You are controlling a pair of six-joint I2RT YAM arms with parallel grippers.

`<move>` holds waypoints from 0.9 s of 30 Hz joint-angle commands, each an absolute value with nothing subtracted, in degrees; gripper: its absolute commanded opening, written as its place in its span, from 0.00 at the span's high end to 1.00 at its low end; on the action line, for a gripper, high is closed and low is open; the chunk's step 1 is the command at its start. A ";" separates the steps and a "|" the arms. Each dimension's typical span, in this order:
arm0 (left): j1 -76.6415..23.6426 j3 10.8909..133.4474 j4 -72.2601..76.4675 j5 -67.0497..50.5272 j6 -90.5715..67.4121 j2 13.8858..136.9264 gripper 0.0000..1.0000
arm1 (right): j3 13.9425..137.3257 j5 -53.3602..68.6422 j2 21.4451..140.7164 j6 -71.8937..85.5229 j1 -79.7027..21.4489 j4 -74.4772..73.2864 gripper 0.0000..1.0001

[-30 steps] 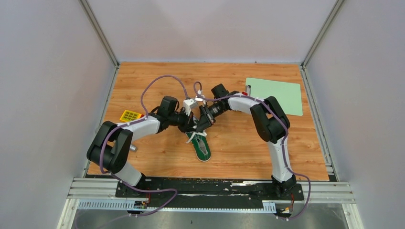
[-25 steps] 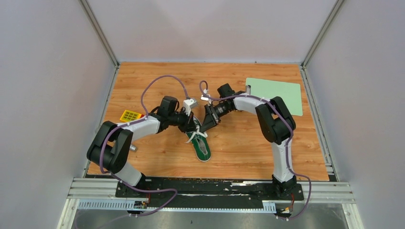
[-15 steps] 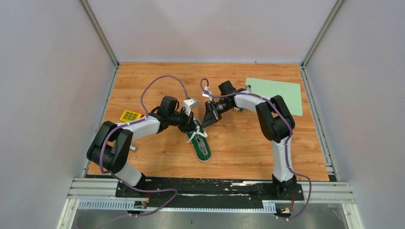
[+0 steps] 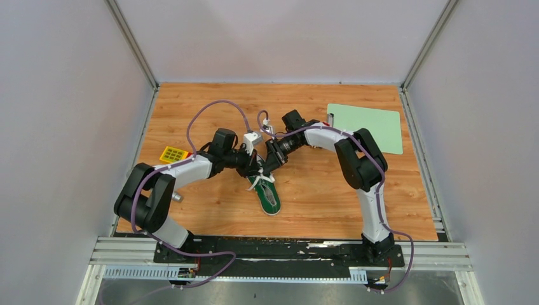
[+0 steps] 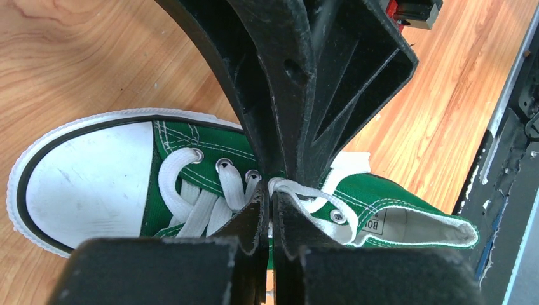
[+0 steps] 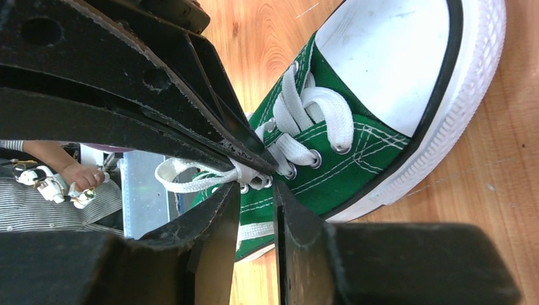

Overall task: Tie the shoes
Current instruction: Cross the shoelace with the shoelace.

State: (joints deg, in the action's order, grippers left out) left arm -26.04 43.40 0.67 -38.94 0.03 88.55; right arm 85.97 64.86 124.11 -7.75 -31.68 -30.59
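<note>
The green shoe (image 4: 270, 198) with its white toe cap (image 5: 89, 175) lies mid-table, toe pointing away from the arms' bases. My left gripper (image 5: 272, 190) is shut on a loop of white lace (image 6: 184, 181) over the upper eyelets. From the other side my right gripper (image 6: 256, 187) meets it at the same spot. Its jaws stand a little apart, astride the laces beside the pinched loop, and grip nothing. In the top view both grippers, left (image 4: 257, 168) and right (image 4: 266, 168), crowd over the shoe's far end and hide the knot area.
A yellow keypad-like block (image 4: 173, 154) lies just behind the left forearm. A pale green mat (image 4: 368, 127) lies at the back right. Purple cables arch over both arms. Grey walls close in the table on three sides, and a metal rail (image 4: 279, 254) runs along the near edge.
My right gripper drew back up and to the right, then returned to the shoe with its jaws slightly wider. The left gripper stayed shut on the lace and did not move.
</note>
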 commanded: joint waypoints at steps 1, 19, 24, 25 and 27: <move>-26.19 43.07 0.38 -40.66 1.13 86.71 1.00 | 86.32 62.85 122.26 -13.01 -31.34 -29.45 0.74; -26.19 42.80 1.64 -40.45 0.35 86.32 0.96 | 87.97 73.76 126.74 -10.35 -32.08 -29.58 0.89; -26.11 43.49 -0.63 -37.73 1.25 85.55 0.81 | 87.37 74.04 126.72 -9.44 -31.88 -29.45 1.00; -26.06 43.67 -2.64 -37.14 1.77 85.18 0.74 | 87.16 73.93 126.41 -9.29 -31.71 -29.41 1.00; -25.77 43.98 -4.81 -36.34 2.95 83.73 0.65 | 86.93 73.86 126.07 -8.96 -31.35 -29.38 1.00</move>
State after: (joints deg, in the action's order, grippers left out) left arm -25.91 43.07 -0.25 -37.54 0.62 87.64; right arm 86.04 71.07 126.56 -9.32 -31.31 -30.70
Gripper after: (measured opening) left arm 0.271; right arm 0.010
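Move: The lace crossing is already pinched in the left fingertips, its middle no more than 1 cm below them. From the open right hand it lies about 1 cm to the left, at the same height. The shoe's toe cap is some 7 cm ahead of the right hand, 2 cm left and 5 cm lower; the loose lace end trails about 3 cm back and 1 cm right, some 1 cm lower. The shoe's opening is roughly 5 cm back, 1 cm right and 5 cm down. The right hand first holds almost still with its fingers parted beside the left fingertips, then eases back about 1 cm along the shoe towards its heel, tilting some 5 degrees, and shuts fully, seemingly nipping the lace just beside the crossing. Only as those fingers finish closing does the left hand, staying in place over the eyelets, part its own by about a quarter of their range, ending its pinch on the lace. ##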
